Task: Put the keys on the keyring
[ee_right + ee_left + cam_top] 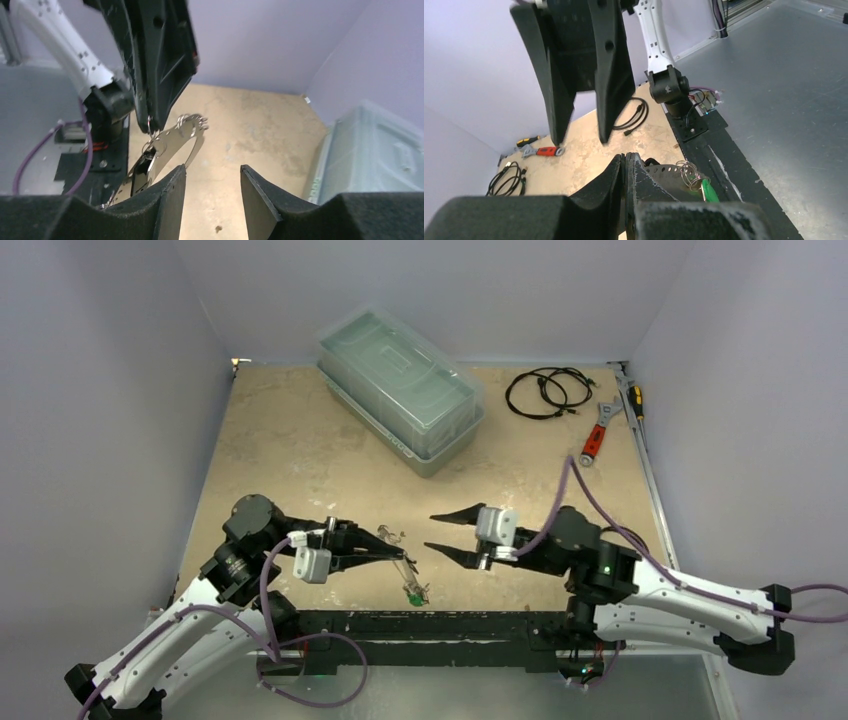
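My left gripper [395, 552] [626, 159] is shut on the keyring [405, 565] [664, 170], a thin silver plate with holes along its rim, held above the table's near edge. A green-headed key [412, 592] [708, 190] hangs from the plate's lower end on small wire rings. In the right wrist view the keyring [175, 140] slants down from the left gripper's tips, and a dark key [142, 172] hangs at its lower part. My right gripper [447, 535] [211, 172] stands open just right of the plate, apart from it, with nothing between its fingers.
A clear lidded plastic box [400, 390] stands at the back middle. A coiled black cable [545, 392], a red-handled wrench [597, 435] and a screwdriver [633, 400] lie at the back right. A black mounting bar [440, 625] runs along the near edge.
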You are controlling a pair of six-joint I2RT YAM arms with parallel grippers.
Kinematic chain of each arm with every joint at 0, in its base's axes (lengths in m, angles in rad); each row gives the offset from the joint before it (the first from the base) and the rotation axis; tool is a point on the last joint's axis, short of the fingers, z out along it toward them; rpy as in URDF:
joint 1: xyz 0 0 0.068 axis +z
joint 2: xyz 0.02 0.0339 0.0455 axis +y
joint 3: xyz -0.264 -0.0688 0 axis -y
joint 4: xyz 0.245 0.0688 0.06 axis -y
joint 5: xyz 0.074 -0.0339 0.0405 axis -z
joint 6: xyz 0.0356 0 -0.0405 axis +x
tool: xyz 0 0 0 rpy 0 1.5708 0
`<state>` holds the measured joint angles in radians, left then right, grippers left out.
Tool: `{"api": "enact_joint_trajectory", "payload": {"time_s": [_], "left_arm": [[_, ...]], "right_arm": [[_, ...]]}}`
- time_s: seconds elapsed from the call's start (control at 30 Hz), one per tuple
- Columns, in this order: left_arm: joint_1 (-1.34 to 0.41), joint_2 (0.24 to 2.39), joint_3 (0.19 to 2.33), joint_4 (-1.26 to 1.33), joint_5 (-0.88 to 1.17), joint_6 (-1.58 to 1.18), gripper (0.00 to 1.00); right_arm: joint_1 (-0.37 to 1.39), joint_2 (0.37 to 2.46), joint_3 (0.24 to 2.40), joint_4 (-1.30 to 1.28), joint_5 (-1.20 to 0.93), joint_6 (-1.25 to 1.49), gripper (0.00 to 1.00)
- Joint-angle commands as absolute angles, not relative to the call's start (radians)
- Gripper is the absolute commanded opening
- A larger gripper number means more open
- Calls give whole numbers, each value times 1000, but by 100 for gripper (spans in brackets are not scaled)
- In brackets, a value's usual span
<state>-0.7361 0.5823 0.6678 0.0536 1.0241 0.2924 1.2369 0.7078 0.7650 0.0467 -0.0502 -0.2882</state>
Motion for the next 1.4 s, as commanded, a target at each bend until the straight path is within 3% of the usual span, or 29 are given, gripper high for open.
{"api": "enact_joint_trajectory", "payload": {"time_s": [0.0, 0.37, 0.77, 1.37], "left_arm": [[-738, 572, 678, 131, 1089, 273, 0], [-737, 593, 676, 141, 1069, 265, 0], [-736, 597, 672, 158, 1048, 252, 0], [-737, 591, 673, 124, 1002, 282, 0]], "right_arm": [[1240, 782, 829, 5, -206, -273, 48], [1238, 852, 843, 17, -323, -261, 48], [1238, 922, 857, 58, -316, -255, 47], [1238, 913, 850, 80, -420, -239, 45]]}}
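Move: From the right gripper, the black-headed key hangs about 5 cm back, 7 cm to the left and 6 cm below. The plate's ringed end is some 9 cm left, level fore-and-aft and 5 cm lower; the green tag on its other end is about 11 cm back, 4 cm left and 8 cm lower. From the left gripper, which already pinches the keyring, the key lies 2 cm back, 1 cm right and 3 cm below. Bring the open right gripper about 5 cm down, 5 cm to the left and 4 cm back, to the key under the left fingertips. Do most of the sinking first, then edge in left and finally back, swinging the fingers some 20 degrees counter-clockwise and dipping their tips slightly. Keep the left gripper closed on the keyring, almost still. ##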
